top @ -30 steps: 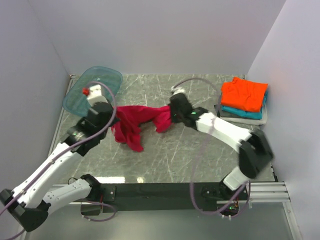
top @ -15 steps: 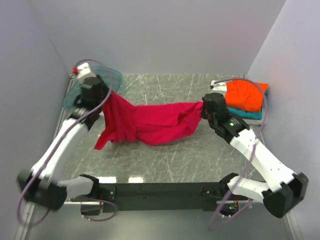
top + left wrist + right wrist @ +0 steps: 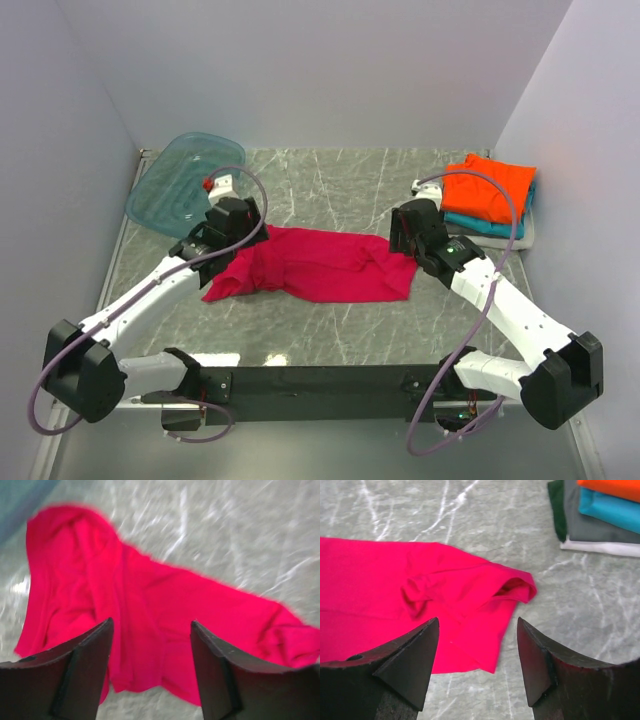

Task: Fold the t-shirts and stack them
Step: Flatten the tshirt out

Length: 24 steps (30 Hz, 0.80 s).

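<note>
The crimson-magenta t-shirt (image 3: 315,268) lies loosely spread and wrinkled on the marble table, unfolded. My left gripper (image 3: 247,236) hovers over its left end, open with nothing between the fingers. In the left wrist view the shirt (image 3: 150,600) fills the space below the open gripper (image 3: 151,622). My right gripper (image 3: 405,238) hangs over the shirt's right end, also open and empty. The right wrist view shows a crumpled sleeve (image 3: 512,587) ahead of that gripper (image 3: 478,620). Folded orange (image 3: 488,188) and teal (image 3: 492,227) t-shirts are stacked at the far right, over a grey-white one (image 3: 600,532).
A translucent teal plastic tub (image 3: 178,185) leans at the back left corner, just behind the left arm. A dark green edge (image 3: 556,507) shows beside the stack. Walls close in on the left, back and right. Bare marble (image 3: 330,185) lies behind the shirt.
Both grippers have opened and let go of the crimson shirt, which was stretched in the air between them and now lies on the table. The left arm came down from the tub.
</note>
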### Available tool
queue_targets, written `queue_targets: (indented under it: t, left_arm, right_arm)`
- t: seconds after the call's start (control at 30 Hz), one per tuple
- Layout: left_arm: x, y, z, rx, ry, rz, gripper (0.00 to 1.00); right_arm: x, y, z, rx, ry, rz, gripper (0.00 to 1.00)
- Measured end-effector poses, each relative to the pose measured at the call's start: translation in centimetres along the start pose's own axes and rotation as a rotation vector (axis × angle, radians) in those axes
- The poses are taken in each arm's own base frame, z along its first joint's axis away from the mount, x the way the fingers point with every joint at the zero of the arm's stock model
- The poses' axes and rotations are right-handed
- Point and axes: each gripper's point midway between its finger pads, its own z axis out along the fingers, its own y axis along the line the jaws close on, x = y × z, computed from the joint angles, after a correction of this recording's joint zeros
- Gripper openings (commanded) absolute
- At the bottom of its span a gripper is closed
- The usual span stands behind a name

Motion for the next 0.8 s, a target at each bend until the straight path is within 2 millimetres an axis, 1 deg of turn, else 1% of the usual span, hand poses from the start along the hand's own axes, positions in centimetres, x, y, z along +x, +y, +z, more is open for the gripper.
queue_targets:
  t: [0.13, 0.2, 0.33, 0.5, 0.67, 0.8]
  left_arm:
    - [4.1, 2.2, 0.9, -0.058, 0.093, 0.014, 0.65]
    - [5.5, 2.6, 1.3, -0.070, 0.136, 0.022, 0.65]
    - [6.9, 3.0, 2.4, -0.094, 0.179, 0.036, 0.65]
    - [9.3, 4.7, 3.9, -0.175, 0.238, 0.076, 0.66]
    - [10.6, 5.6, 4.6, -0.219, 0.266, 0.093, 0.65]
    - [10.7, 6.0, 4.8, -0.239, 0.263, 0.087, 0.66]
  right_arm:
    - [0.2, 0.8, 0.1, -0.040, 0.004, 0.005, 0.70]
    - [0.5, 1.0, 0.3, -0.054, 0.010, 0.005, 0.70]
    - [1.6, 1.4, 0.7, -0.074, 0.034, 0.009, 0.70]
    - [3.3, 2.2, 1.0, -0.128, 0.077, 0.006, 0.70]
    - [4.2, 2.8, 1.0, -0.160, 0.099, 0.002, 0.69]
    - [4.5, 3.2, 1.0, -0.175, 0.105, 0.001, 0.69]
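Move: The bunched fold of the red t-shirt lies about 17 cm below the left gripper, some 4 cm back and 3 cm to its right. The shirt's loose left corner is about 9 cm back and 5 cm left of this gripper, and the bin some 15 cm ahead and 14 cm left. From the right gripper, the shirt's right end lies about 5 cm back, 5 cm left and 15 cm down; the folded stack stands roughly 15 cm ahead and 18 cm right. Sink the left gripper about 13 cm towards the bunched fold, easing back slightly at first, and tip the fingers some 20 degrees further down, keeping them open. Meanwhile bring the open right gripper down and left, drawing it back a little, over the shirt's right end, with only a slight turn of the wrist; grip nothing yet. ##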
